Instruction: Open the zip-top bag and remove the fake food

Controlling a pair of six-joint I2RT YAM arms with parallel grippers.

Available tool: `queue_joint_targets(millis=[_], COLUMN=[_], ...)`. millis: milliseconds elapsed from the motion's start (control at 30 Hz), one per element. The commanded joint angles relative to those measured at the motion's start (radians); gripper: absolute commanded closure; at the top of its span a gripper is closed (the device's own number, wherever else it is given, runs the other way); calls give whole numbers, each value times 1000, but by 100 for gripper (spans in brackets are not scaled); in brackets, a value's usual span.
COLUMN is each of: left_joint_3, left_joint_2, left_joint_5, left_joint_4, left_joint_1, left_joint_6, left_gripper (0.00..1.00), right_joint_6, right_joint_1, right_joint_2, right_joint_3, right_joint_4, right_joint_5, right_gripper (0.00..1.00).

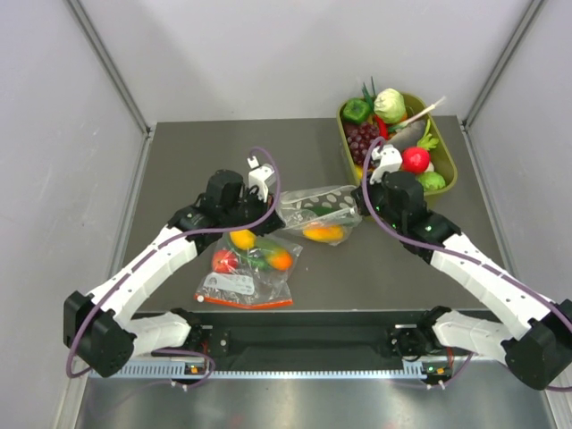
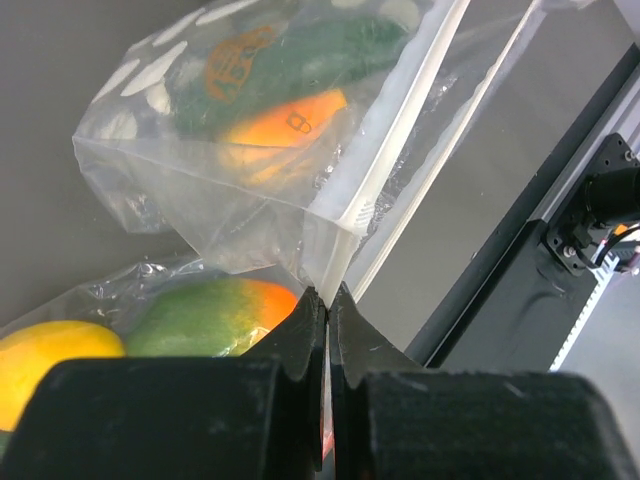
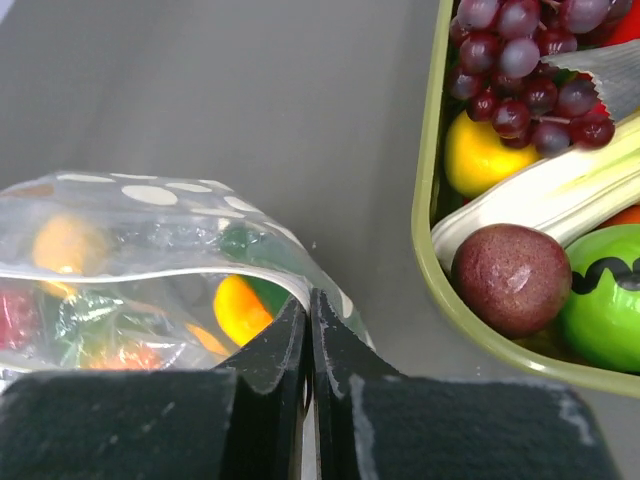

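Note:
The polka-dot zip-top bag [image 1: 326, 204] hangs between my two grippers just above the table's middle. Inside it, the fake food shows as a yellow-orange mango [image 1: 323, 232] and a dark green piece [image 2: 290, 55]. My left gripper [image 2: 327, 298] is shut on one lip of the bag's mouth [image 2: 350, 215]. At the bag's other side, my right gripper [image 3: 308, 300] is shut on the rim [image 3: 150, 272], with the mango [image 3: 238, 308] visible through the plastic. In the top view the left gripper [image 1: 277, 207] and right gripper [image 1: 362, 204] hold opposite ends of the bag.
A plain clear bag [image 1: 246, 268] with a red-orange zip strip and small round fruits lies under the left gripper. An olive tray [image 1: 451, 156] of grapes and other toy produce stands at the back right, close to the right wrist [image 3: 425, 220].

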Motion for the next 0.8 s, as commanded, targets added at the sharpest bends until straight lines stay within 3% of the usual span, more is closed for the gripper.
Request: queue_joint_targets(millis=[0, 167, 200, 300, 400, 533, 767], left_joint_3=[32, 32, 31, 32, 40, 40, 43], left_joint_2=[-22, -27, -27, -17, 3, 3, -4], left_joint_5=[-19, 4, 25, 68, 84, 81, 74], left_joint_4=[-119, -96, -69, -21, -1, 13, 22], left_joint_1=[7, 5, 7, 7, 5, 7, 7], left_joint_6=[62, 49, 35, 6, -8, -8, -7], left_gripper=[100, 100, 100, 100, 100, 100, 100], right_joint_6=[28, 8, 0, -31, -70, -133, -108], right_joint_1=[-34, -33, -34, -30, 0, 75, 174], right_joint_2=[-8, 21, 20, -8, -63, -123, -77], right_joint_3=[11, 14, 19, 40, 79, 139, 218], right_joint_4=[70, 61, 61, 51, 21, -21, -9], right_joint_5=[36, 7, -14, -127, -146, -148, -401], right_gripper=[100, 96, 81, 51, 40, 37, 36])
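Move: The orange-yellow fruit in the dotted bag lies about 8 cm left of the right hand, 6 cm back and 8 cm below it; from the left hand, which pinches the bag's other corner, it is some 11 cm to the right, 2 cm back and 7 cm down. The dark green vegetable lies 9 cm left of the right hand, almost level with it fore and aft, and 7 cm below. The green basket's middle is 13 cm ahead and 10 cm right of that hand. Spread the right fingers to about two thirds open so they let go of the bag's mouth edge, then lift that hand about 11 cm while drawing it back and left over the dotted bag, turning it some 25 degrees counter-clockwise and tipping the fingers up. Keep the left gripper shut on its corner. ##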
